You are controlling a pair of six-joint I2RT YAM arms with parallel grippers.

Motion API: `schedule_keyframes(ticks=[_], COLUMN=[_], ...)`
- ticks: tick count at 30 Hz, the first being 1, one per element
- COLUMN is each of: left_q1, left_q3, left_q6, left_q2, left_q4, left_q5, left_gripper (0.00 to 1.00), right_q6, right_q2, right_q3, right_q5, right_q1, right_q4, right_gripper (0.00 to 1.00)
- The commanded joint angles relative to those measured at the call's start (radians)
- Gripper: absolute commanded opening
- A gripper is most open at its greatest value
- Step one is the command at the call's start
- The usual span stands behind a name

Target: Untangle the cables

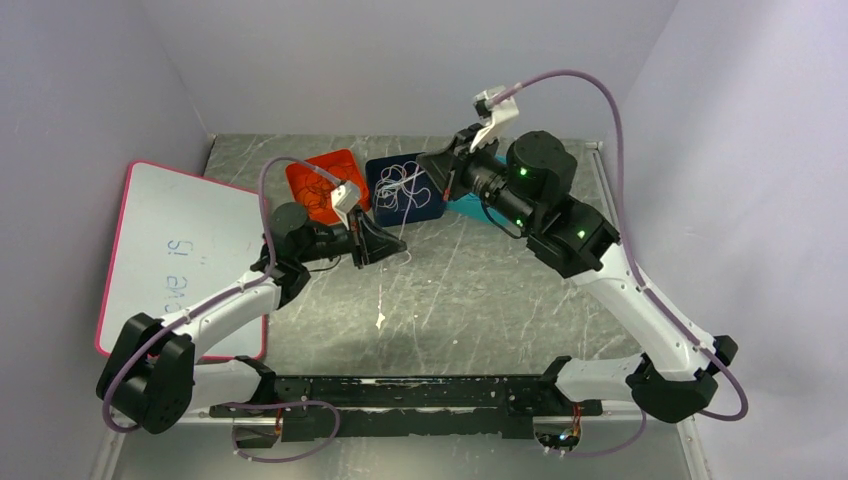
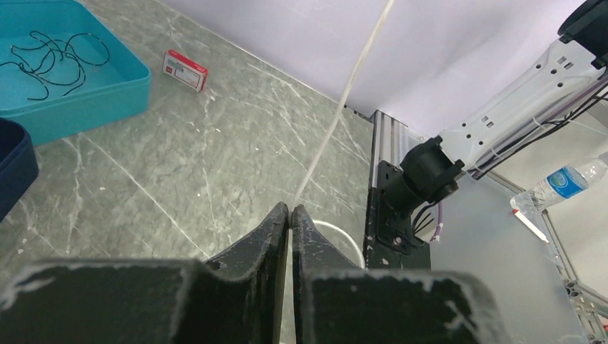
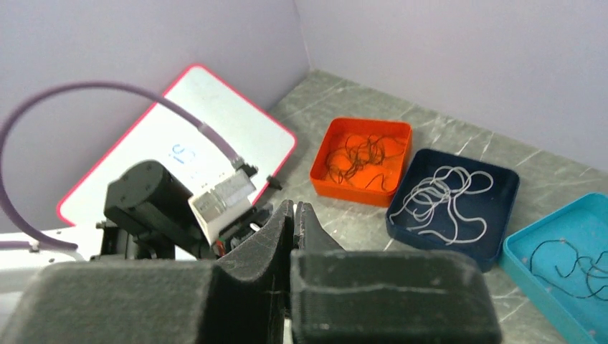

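Note:
My left gripper (image 1: pixel 397 243) (image 2: pixel 290 208) hangs well above the middle of the table, shut on a thin white cable (image 2: pixel 340 107). The cable runs taut from the fingertips up and out of the left wrist view, and a loop of it lies by the right finger. My right gripper (image 1: pixel 428 160) (image 3: pixel 295 204) is higher, over the trays, shut with a sliver of white cable between its tips. More white cables (image 3: pixel 437 193) curl in the navy tray (image 3: pixel 430 240). Dark cables (image 3: pixel 358 154) lie in the orange tray (image 3: pixel 358 195), black cables (image 2: pixel 57 61) in the teal tray (image 2: pixel 86 107).
A pink-rimmed whiteboard (image 1: pixel 180 250) lies at the left. A small red and white box (image 2: pixel 186 69) sits on the table past the teal tray. The black base rail (image 1: pixel 400 395) runs along the near edge. A water bottle (image 2: pixel 573 183) lies off the table.

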Motion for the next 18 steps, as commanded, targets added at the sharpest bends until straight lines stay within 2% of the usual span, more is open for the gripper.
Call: schedule_keyframes(ticks=[1,18], left_q1=[-0.015,-0.04], left_q3=[-0.018,-0.04], left_q6=[0.035,0.058], left_q2=[0.01,0.042], left_q4=[-0.043,-0.075], left_q5=[0.0,-0.001], left_gripper=[0.11,0.1], right_q6=[-0.029,-0.109], right_q2=[-0.038,-0.03], right_q3=[0.083,0.198], right_q5=[0.086,0.185], right_q1=[-0.007,-0.007], right_q4=[0.069,0.032], right_gripper=[0.0,0.0])
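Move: The right hand holds the white cable high, with its lower part running down to the left hand's fingertips, about 20 cm below, 3 cm to the left and 3 cm back. From the right hand the navy box is some 28 cm ahead, 4 cm left and 42 cm below. Level with that box, the orange box is roughly 19 cm to its left and the teal box 19 cm to its right. The navy box is about 32 cm ahead of the left hand, 1 cm left and 22 cm down. Keeping its shut fingers on the white cable, the right hand climbs about 9 cm and swings some 5 cm to the right, away from the left hand, its fingertips tipping up and turning clockwise by about 10 degrees each. The left hand, its fingers still nearly shut on the lower part of the cable at the start, sinks about 4 cm and draws back slightly without opening, so the two hands part and the cable is pulled out from between its fingertips. ##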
